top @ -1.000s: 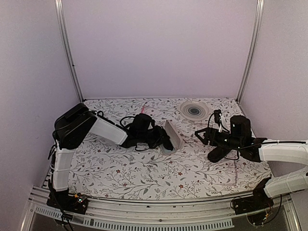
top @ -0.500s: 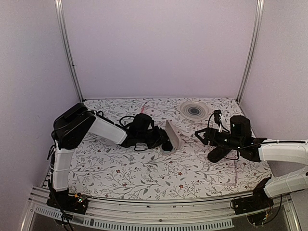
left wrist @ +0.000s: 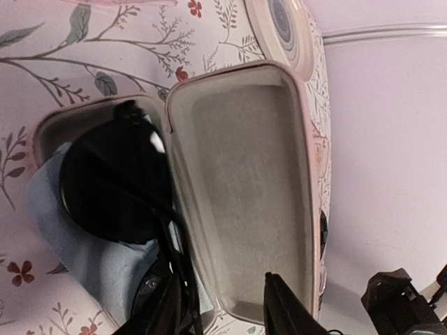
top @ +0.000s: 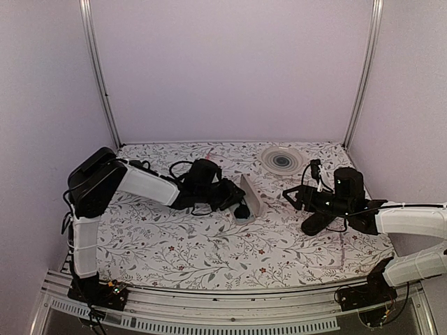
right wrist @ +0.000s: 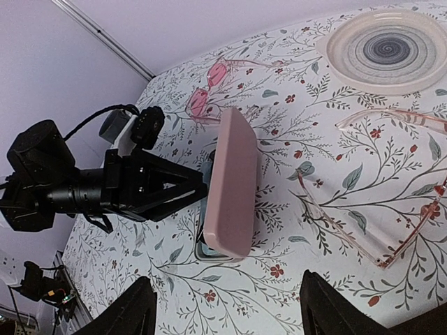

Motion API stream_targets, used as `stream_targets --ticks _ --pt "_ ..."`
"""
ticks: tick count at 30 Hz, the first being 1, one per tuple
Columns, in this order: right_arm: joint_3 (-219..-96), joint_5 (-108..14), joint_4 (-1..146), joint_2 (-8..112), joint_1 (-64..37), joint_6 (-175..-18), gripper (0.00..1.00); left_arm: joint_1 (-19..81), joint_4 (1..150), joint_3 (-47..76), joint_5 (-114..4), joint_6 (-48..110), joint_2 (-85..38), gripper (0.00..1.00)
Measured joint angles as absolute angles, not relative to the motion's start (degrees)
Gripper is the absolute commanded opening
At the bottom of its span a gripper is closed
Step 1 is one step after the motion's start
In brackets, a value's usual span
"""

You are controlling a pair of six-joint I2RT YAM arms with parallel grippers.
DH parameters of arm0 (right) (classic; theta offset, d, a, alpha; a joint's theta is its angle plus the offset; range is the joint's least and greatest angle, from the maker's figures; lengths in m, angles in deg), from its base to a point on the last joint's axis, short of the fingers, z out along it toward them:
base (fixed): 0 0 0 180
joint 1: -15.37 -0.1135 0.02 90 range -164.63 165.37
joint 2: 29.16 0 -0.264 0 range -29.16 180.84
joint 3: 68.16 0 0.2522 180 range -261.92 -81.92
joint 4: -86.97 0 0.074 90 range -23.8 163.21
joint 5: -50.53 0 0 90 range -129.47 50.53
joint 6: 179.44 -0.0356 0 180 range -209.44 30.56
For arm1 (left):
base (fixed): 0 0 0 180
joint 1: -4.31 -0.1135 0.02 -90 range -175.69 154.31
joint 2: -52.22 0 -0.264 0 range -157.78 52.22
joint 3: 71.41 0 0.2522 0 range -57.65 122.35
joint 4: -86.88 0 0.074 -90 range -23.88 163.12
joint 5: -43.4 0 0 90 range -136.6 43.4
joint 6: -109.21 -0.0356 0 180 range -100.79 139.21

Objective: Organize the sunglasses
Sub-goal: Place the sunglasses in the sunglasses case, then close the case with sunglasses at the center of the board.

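Observation:
The sunglasses (left wrist: 112, 183), round dark lenses on thin black wire, lie in the base of an open pink case, on a blue cloth (left wrist: 84, 251). The case lid (left wrist: 241, 181) stands up beside them, grey inside. My left gripper (left wrist: 223, 310) is open just above the near end of the case, and one finger (left wrist: 159, 307) is next to the temple arms. In the top view the left gripper (top: 241, 207) sits at the case (top: 250, 195) and hides part of the sunglasses. My right gripper (right wrist: 237, 314) is open and empty, hovering right of the case (right wrist: 230, 185); it also shows in the top view (top: 292, 197).
Pale pink clear-lensed glasses (right wrist: 391, 202) lie open on the table under the right gripper. Pink-tinted glasses (right wrist: 209, 87) lie behind the case. A round swirl plate (top: 281, 160) sits at the back right. A black oval object (top: 318, 223) lies beside the right wrist.
The left arm's elbow and wrist have shifted slightly left and back, while its gripper stays at the case. The right arm has not moved.

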State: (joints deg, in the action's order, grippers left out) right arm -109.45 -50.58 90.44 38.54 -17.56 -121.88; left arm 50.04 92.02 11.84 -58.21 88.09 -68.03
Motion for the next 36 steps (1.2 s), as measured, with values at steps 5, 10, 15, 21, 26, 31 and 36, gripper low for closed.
stream_targets --ticks 5,10,15,21,26,31,36 --pt "-109.4 -50.6 90.4 38.6 -17.6 -122.0 0.72 50.0 90.9 11.6 -57.6 87.0 -66.8 0.46" --pt "-109.4 -50.6 90.4 38.8 -17.6 -122.0 0.72 50.0 86.8 9.2 -54.8 84.2 -61.8 0.52" --pt "-109.4 -50.6 90.4 38.8 -17.6 -122.1 0.72 50.0 83.4 6.3 -49.7 79.9 -54.0 0.55" --pt "-109.9 -50.5 89.7 38.9 -17.6 -122.2 0.71 50.0 80.2 0.2 -42.5 75.5 -46.0 0.55" --pt "-113.4 -50.3 86.6 40.7 -17.6 -122.6 0.71 50.2 72.2 -2.0 -34.5 73.6 -43.2 0.84" --pt "-118.9 -49.2 82.5 44.1 -17.5 -122.6 0.70 50.3 65.8 -4.2 -26.6 72.2 -38.4 0.99" --pt "-126.6 -47.1 77.3 49.1 -17.5 -122.2 0.70 49.6 65.7 -8.4 -24.4 70.0 -33.9 0.87"
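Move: The sunglasses already lie in the open case almost straight under the left hand, about 6 cm down and 1 cm farther out; the raised case lid is some 5 cm to that hand's right. From the same hand, the pink glasses lie about 21 cm ahead and 13 cm left, the plate 23 cm ahead and 18 cm right, and the mug 8 cm ahead and 42 cm left. From the right hand, the sunglasses are about 9 cm ahead, 15 cm left and 15 cm below. The left hand, already part open above the sunglasses, eases up and then sweeps some 19 cm left and a little back, away from the case towards the mug's side, ending about 5 cm higher, its left side rolling up some 35 degrees while the fingers spread wide, mostly late on. After waiting, the still-open right hand starts forward about 5 cm and slightly left and up, towards the case, touching nothing. ##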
